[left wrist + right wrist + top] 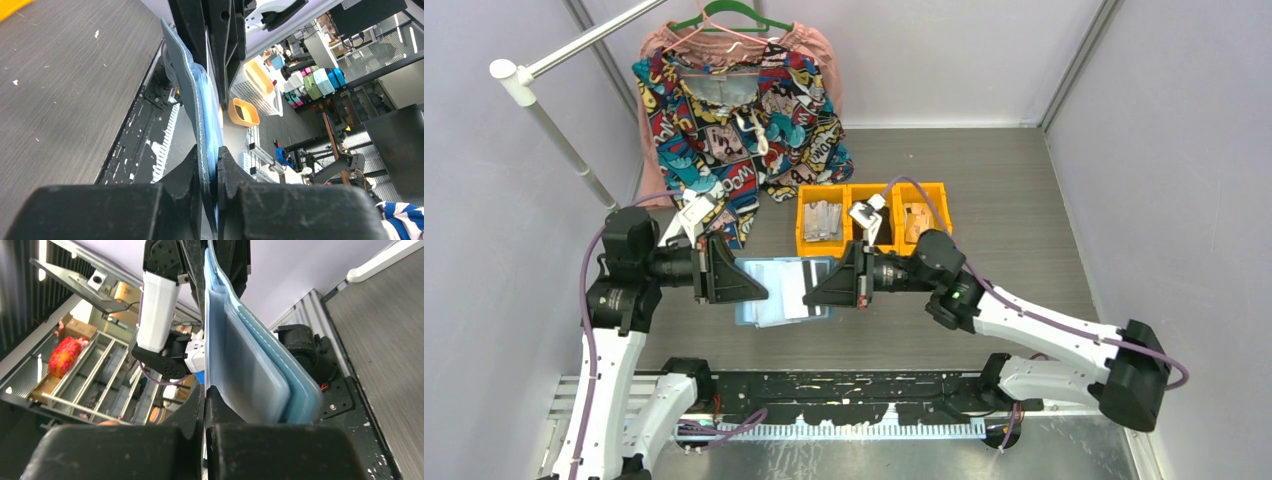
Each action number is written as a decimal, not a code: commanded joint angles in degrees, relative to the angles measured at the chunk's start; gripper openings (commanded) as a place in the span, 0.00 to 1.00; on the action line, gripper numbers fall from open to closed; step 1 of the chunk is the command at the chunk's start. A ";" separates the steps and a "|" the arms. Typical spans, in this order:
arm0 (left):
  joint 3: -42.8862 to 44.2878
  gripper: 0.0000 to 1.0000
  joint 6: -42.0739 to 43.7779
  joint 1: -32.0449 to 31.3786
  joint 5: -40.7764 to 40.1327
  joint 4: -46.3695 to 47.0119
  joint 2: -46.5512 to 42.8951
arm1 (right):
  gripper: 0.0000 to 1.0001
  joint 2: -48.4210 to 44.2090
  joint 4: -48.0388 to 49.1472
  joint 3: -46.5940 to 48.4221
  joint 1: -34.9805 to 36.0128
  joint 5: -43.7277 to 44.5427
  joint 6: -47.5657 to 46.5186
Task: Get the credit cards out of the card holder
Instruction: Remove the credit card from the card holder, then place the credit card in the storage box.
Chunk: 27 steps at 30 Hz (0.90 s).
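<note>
The teal-blue card holder [769, 295] hangs open above the table between my two grippers. My left gripper [749, 283] is shut on its left edge; in the left wrist view the holder [200, 100] stands edge-on, pinched between the fingertips [209, 152]. A whitish credit card [796, 283] with a dark stripe sticks out of the holder's right side. My right gripper [819, 287] is shut on that card's thin edge. In the right wrist view the jaws [205, 390] are pressed together on a thin pale edge, with the holder's light-blue sleeves [260, 375] just to their right.
Three orange bins [872, 215] with small items stand in a row behind the grippers. A colourful shirt on a pink hanger [734, 110] hangs at the back left from a white rod [544, 110]. A black mounting rail [844, 385] runs along the near edge.
</note>
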 commanded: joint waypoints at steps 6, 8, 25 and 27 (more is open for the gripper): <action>3.49 0.00 6.62 -0.11 -5.32 -2.16 0.53 | 0.01 -11.43 -11.47 -0.43 -12.34 -3.62 -4.61; 5.70 0.00 14.47 -0.09 -9.34 -9.33 1.10 | 0.01 -13.12 -20.37 2.05 -18.79 -3.82 -8.20; 10.10 0.00 23.57 -0.09 -9.09 -15.76 -4.09 | 0.02 37.51 -38.74 30.88 -24.43 15.40 -22.05; 10.46 0.00 22.96 -0.09 -8.94 -15.65 -4.12 | 0.03 42.45 -39.08 34.98 -23.05 15.29 -21.68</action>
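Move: The right gripper, pinching a card at the open card holder, is bound for the grey card pile in the yellow bin's left compartment: about 29 cm ahead, 1 cm right and some 31 cm below. The bin's middle compartment lies about 11 cm right of the right hand, equally far ahead and as low. The card holder's middle is some 3 cm left and 1 cm ahead of that hand, level with it. From the left hand, the card pile is roughly 28 cm ahead, 8 cm right and 31 cm below. Keep the right fingers shut on the card and draw it off to the right, out of the card holder, by about 10 cm, then swing it forward and down to the yellow bin, some 26 cm forward and 22 cm lower overall, easing back left and turning the fingers to point forward-left and down. With the left gripper keep hold of the card holder, shift it 2 cm forward and back again, rolling its forward side up about 20 degrees. ##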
